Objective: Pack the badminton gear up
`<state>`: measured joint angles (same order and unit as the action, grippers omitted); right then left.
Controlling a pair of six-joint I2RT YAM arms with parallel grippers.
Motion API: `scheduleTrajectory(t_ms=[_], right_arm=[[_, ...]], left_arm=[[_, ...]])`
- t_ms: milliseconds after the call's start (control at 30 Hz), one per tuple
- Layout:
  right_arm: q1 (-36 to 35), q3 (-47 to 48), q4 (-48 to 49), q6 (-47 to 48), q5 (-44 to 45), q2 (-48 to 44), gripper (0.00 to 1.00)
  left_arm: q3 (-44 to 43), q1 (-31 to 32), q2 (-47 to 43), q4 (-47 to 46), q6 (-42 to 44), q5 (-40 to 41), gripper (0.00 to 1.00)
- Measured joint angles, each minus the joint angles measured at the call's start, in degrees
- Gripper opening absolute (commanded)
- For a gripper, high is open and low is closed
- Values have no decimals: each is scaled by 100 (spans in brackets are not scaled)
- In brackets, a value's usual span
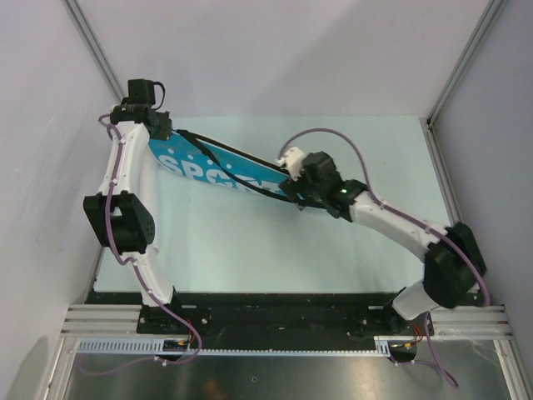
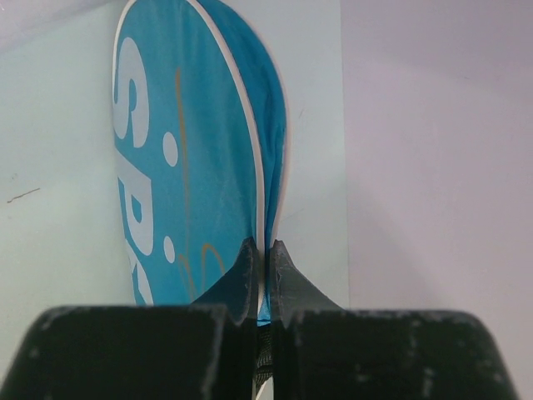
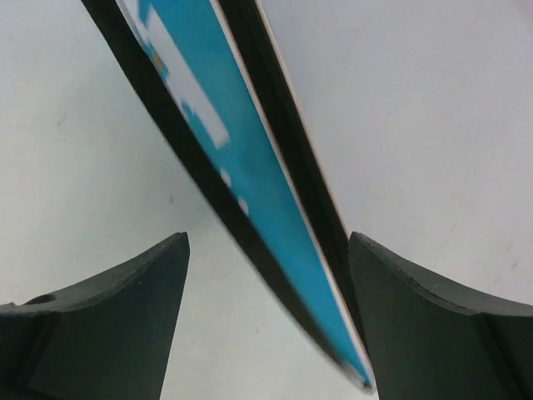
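Observation:
The long blue "SPORT" racket bag [image 1: 208, 167] with black edging lies slantwise from the far left of the table towards the middle. My left gripper [image 1: 158, 132] is shut on the bag's wide end, pinching its edge [image 2: 271, 208] between the fingertips [image 2: 248, 267]. My right gripper [image 1: 293, 188] is open at the bag's narrow end. In the right wrist view [image 3: 268, 242] the bag [image 3: 250, 167] passes between the jaws, close to the right finger. The rackets, shuttlecocks and white tube are out of view.
The pale green table [image 1: 250, 242] is boxed in by grey walls. The back wall [image 1: 275, 58] stands close behind my left gripper. Metal frame posts [image 1: 462, 67] rise at the far corners. A black rail [image 1: 275, 308] runs along the near edge.

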<state>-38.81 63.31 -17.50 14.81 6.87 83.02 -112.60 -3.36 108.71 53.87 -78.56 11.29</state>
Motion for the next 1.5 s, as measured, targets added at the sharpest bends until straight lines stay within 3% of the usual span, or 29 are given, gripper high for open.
scheduleTrajectory(t_ms=[233,367,467,567,600,667,700,733,767,800,833,900,1000,1267,1500], right_arm=[[-723,1814,466,1471,651,1961,82],[-516,2815,144,1838,258,2732,79],[-350,3237,-42,2015,-289,3034,68],[-256,3403,-208,2118,-918,3206,47],[-256,3423,-240,2100,-1047,3244,30],[-264,3475,-323,2109,-1311,3338,16],[-271,3486,-374,2057,-1388,3375,0],[-280,3486,-411,2055,-1432,3394,0],[-297,3486,-481,2026,-1432,3401,0],[-302,3486,-514,2031,-1427,3401,0],[-302,3486,-520,2037,-1410,3397,0],[-295,3471,-452,2092,-1283,3388,0],[-275,3200,-221,2227,-964,3241,0],[251,2358,345,3042,-44,2780,0],[796,1801,2039,4483,708,2907,0]], left_arm=[[129,-24,-92,-83,225,-109,0],[216,-39,-149,-138,470,-177,0],[284,-61,-205,-168,645,-262,0],[348,-70,-264,-208,916,-402,0],[374,-70,-280,-221,1010,-448,2],[417,-68,-326,-236,1237,-586,5],[426,-68,-339,-238,1370,-667,10],[442,-66,-350,-258,1499,-752,13],[481,-63,-365,-310,1635,-813,23],[529,-63,-380,-389,1775,-870,48],[566,-66,-402,-448,1886,-914,58],[772,-46,-533,-601,2140,-1169,76],[1154,48,-874,-673,2468,-1458,95],[1978,105,-2048,-1099,3174,-1727,100],[2857,369,-3163,-1757,3467,-1810,100]])
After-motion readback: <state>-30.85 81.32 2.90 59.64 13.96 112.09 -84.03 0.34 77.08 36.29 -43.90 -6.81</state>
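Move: The left hand still holds the bag's left end. The rim spot the open right hand goes for lies about 8 cm ahead, 14 cm left and 3 cm below it; from the left hand, roughly 14 cm right, 7 cm back and 8 cm down. The black strap runs some 4 cm nearer the robot than that spot, and the bag's right end is about 6 cm right of the right hand, 3 cm back and lower. Right hand reaches about 14 cm left, pinches the rim, pulls right and forward; left lets go, backs off. ##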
